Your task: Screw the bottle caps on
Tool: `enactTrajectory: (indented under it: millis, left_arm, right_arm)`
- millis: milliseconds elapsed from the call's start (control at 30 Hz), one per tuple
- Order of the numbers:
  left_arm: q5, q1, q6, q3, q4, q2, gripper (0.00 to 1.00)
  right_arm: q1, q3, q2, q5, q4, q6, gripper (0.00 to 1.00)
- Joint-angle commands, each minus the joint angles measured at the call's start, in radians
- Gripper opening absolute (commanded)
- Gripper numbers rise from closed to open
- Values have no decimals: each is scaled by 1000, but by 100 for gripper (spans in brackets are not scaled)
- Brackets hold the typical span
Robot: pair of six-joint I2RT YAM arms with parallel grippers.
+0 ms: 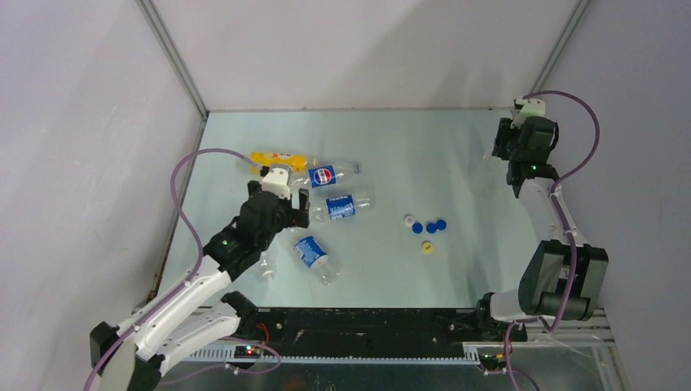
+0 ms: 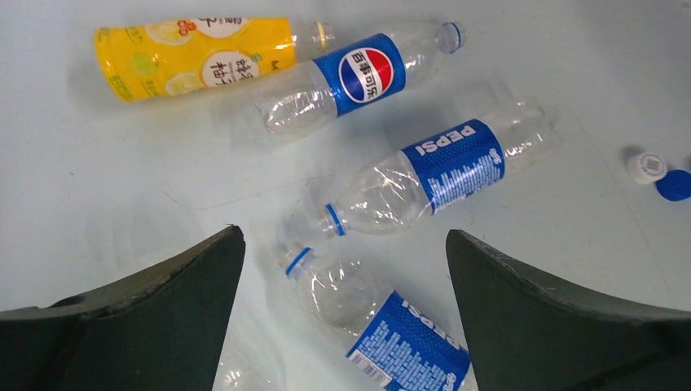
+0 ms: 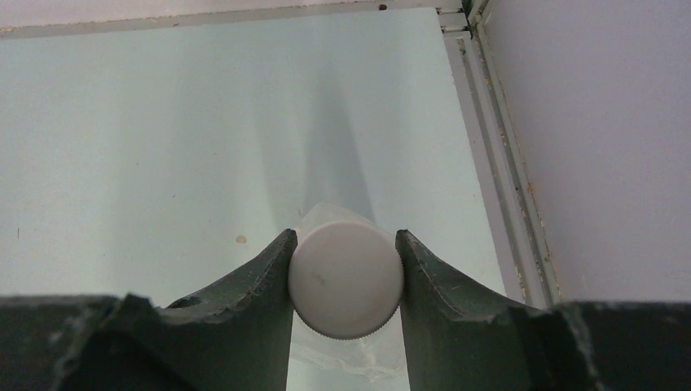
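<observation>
My right gripper [image 3: 345,269] is shut on a white bottle cap [image 3: 345,281] that sits on top of a clear unlabelled bottle [image 3: 352,358], near the table's far right corner [image 1: 501,151]. My left gripper [image 2: 344,235] hangs open above lying bottles: a yellow one [image 2: 195,57] and three clear blue-labelled ones [image 2: 363,77] [image 2: 440,167] [image 2: 391,326]. The open neck of the nearest bottle [image 2: 297,261] lies between the fingers, untouched. Loose caps lie mid-table: white [image 1: 408,219], three blue [image 1: 429,227] and yellow [image 1: 427,248].
Grey walls close in the table on the left, back and right. A metal rail [image 3: 497,163] runs along the right edge beside my right gripper. Purple cables [image 1: 191,171] loop over both arms.
</observation>
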Motion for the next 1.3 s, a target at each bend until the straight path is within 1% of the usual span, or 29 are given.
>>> enactTrajectory:
  millis: [0, 33, 67, 100, 133, 167, 200, 400, 500, 567, 667, 767, 833, 967, 1100, 1233, 1267]
  left_arm:
    - [44, 4, -94, -33, -3, -67, 100]
    - [47, 4, -99, -40, -6, -73, 100]
    - [48, 4, -109, -42, -17, -82, 100]
    - [46, 5, -115, -41, -23, -86, 100]
    - [44, 4, -124, -40, -37, -87, 100]
    - [42, 4, -128, -38, -44, -87, 100]
    - [41, 4, -137, -37, -56, -88, 100]
    - [38, 4, -199, -44, -74, -90, 99]
    - [17, 4, -252, -49, -90, -92, 99]
    - [15, 5, -265, -43, -107, -90, 100]
    - [3, 4, -291, -27, -134, -88, 100]
    - [-11, 5, -341, -14, -181, -87, 100]
    - [-21, 4, -379, -5, -214, -83, 100]
    - [-16, 4, -452, 5, -262, -71, 100]
    - [-32, 4, -526, 1, -293, -58, 100]
    - [-30, 4, -589, 0, -309, -36, 100]
    - [-23, 5, -600, 1, -310, -31, 100]
  right_arm:
    - [-1, 17, -13, 17, 10, 3, 23]
    - [-2, 3, -18, 15, 18, 7, 26]
    - [-4, -3, -28, 15, 19, 16, 32]
    - [-5, -11, -33, 16, 20, 18, 35]
    - [-5, -17, -39, 17, 20, 22, 41]
    - [-6, -24, -43, 17, 20, 24, 43]
    - [-7, -27, -50, 16, 20, 28, 48]
    - [-10, -29, -74, 18, 1, 40, 63]
    - [-12, -29, -90, 37, -11, 62, 68]
    - [-13, -29, -107, 49, -22, 72, 72]
    - [-13, -29, -148, 56, -41, 72, 75]
    - [-13, -29, -222, 49, -74, 75, 77]
    - [-10, -29, -275, 36, -111, 80, 77]
    - [35, -28, -379, 46, -212, 70, 77]
    - [138, -29, -467, 73, -297, 58, 77]
    - [332, -29, -525, 103, -400, 70, 77]
    - [360, -28, -527, 108, -421, 80, 77]
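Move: The right hand still grips the white cap of a bottle standing upright on the table, the bottle's middle about 10 cm straight below; the loose blue caps lie some 14 cm back, 16 cm left and 20 cm down. The slanting Pepsi bottle is about 8 cm back, 7 cm right and 15 cm below the open left hand; from that hand the other Pepsi bottle lies some 6 cm ahead and 16 cm right, a clear bottle 6 cm back and 11 cm left. The right fingers let go of the white cap, opening about a third of their range as the hand eases back; the hand then climbs and draws back, about 10 cm each, swinging 9 cm left late on. The open left hand sinks and draws back about 5 cm each towards the slanting Pepsi bottle, tipping down and turning counter-clockwise, its left side dipping. ##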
